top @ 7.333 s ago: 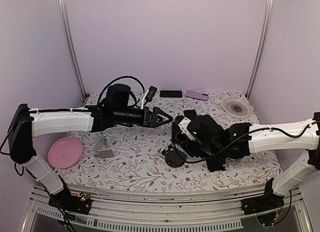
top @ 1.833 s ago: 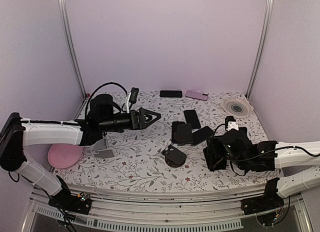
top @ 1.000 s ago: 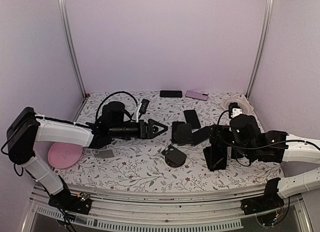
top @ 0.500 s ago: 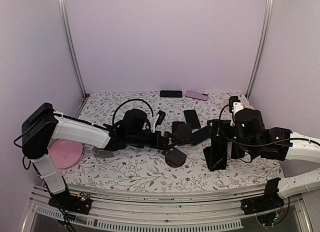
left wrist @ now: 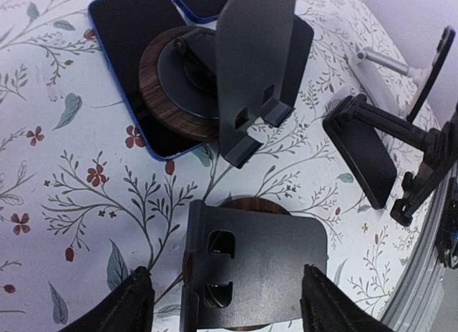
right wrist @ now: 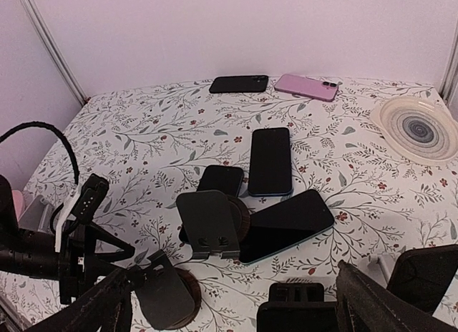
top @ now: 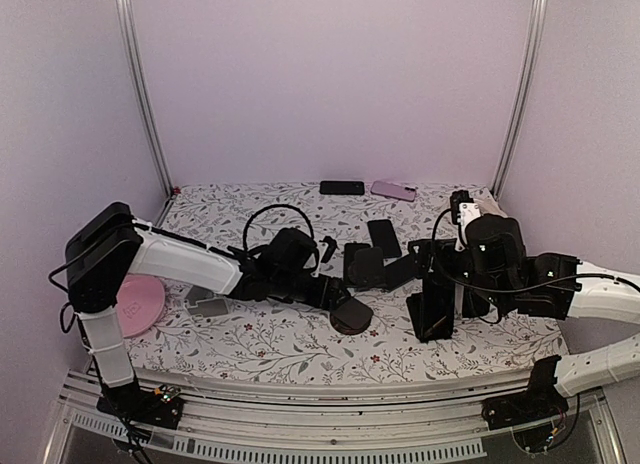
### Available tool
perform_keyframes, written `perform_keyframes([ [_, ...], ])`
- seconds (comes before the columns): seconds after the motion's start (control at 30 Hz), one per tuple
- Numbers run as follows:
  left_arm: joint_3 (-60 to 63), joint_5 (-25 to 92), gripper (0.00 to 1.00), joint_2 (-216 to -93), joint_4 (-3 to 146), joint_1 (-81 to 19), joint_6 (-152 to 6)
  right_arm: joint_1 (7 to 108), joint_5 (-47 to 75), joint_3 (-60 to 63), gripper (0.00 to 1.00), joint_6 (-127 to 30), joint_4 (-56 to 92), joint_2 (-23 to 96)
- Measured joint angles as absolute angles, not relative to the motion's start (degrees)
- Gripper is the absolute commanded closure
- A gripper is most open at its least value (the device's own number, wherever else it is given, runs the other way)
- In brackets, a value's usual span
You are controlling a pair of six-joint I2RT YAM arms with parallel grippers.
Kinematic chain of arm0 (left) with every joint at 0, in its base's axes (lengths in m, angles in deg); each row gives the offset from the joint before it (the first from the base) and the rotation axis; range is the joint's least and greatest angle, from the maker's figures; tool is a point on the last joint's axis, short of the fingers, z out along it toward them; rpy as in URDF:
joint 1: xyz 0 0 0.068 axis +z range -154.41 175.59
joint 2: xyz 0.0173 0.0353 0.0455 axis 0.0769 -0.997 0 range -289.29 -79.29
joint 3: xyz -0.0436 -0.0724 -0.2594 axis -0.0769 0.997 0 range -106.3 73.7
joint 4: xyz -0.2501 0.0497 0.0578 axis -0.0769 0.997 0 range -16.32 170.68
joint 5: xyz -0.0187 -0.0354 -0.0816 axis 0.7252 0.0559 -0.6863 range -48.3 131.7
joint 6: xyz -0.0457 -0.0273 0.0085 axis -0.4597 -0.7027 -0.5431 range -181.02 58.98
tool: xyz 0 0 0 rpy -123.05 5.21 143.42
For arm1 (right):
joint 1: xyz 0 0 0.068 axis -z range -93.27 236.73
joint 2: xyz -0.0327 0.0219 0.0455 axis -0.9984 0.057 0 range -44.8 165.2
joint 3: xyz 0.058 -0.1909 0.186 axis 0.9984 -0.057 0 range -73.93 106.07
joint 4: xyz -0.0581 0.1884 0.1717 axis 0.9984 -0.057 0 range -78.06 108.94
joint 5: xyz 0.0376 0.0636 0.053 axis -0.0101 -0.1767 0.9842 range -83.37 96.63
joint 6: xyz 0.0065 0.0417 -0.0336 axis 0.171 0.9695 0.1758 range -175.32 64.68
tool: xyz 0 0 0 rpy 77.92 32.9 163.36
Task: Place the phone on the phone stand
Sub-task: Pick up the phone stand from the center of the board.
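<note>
Several phones lie flat mid-table: a long dark phone (top: 383,237) (right wrist: 270,171), a blue-rimmed phone (right wrist: 286,225) (left wrist: 129,53) partly under a wooden-based phone stand (right wrist: 207,221) (left wrist: 254,60), and a small phone (right wrist: 220,180). A second stand (top: 348,312) (left wrist: 250,267) with a dark plate on a round wooden base stands nearer. My left gripper (top: 343,304) (left wrist: 229,303) is low over it and open, with one finger on each side of the plate. My right gripper (top: 432,269) (right wrist: 236,296) hangs wide open and holds nothing.
A tall black stand (top: 430,309) (left wrist: 358,153) stands under my right gripper. A black phone (top: 342,187) and a pink phone (top: 393,191) lie at the back edge. A ringed plate (top: 478,212) is back right. A pink plate (top: 130,304) and a grey stand (top: 207,302) sit left.
My left arm has come down onto the near stand, and its jaws have narrowed around the plate. The right arm has moved too and risen a little.
</note>
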State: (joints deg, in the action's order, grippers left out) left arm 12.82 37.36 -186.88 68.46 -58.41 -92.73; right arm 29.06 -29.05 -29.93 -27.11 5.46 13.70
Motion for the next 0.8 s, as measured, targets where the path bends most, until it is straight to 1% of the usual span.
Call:
perform_keyframes([
  [0.17, 9.6, 39.4, 0.47, -189.5, 71.5, -58.4, -90.3, 29.1, -28.6, -29.3, 0.01, -27.6, 5.8, 14.4],
  [0.33, 6.4, 39.9, 0.55, -192.7, 72.9, -58.3, -88.3, 29.1, -28.2, -29.3, 0.01, -27.7, 6.1, 14.6],
  [0.6, 4.4, 39.6, 0.75, -195.3, 73.6, -57.1, -86.9, 29.1, -27.3, -29.3, 0.01, -27.7, 6.1, 14.6],
  [0.8, 4.2, 38.3, 0.97, -195.7, 73.7, -56.8, -86.2, 29.1, -27.2, -29.3, 0.01, -27.7, 6.1, 14.6],
])
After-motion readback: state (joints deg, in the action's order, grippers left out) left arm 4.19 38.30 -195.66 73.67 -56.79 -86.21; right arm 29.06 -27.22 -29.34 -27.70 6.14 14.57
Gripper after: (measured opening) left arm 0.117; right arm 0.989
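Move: The phone stand in the board's centre, its dark plate folded down, has its middle about 4 cm to the left gripper's right, level with it front to back and some 5 cm below; its raised lip is the plate's forward edge. A second stand lies about 12 cm ahead and 10 cm right, the black folding stand about 21 cm right and 2 cm back. From the right hand, the centre stand is roughly 4 cm ahead, 13 cm left and 20 cm below. Bring the left gripper down about 3 cm and forward nearly as far, towards the raised lip of the centre phone stand, rolling the wrist slightly, some 5 to 10 degrees. Start closing the fingers on the way, and once the hand settles at the lip keep closing until they pinch it from both sides, almost shut. ##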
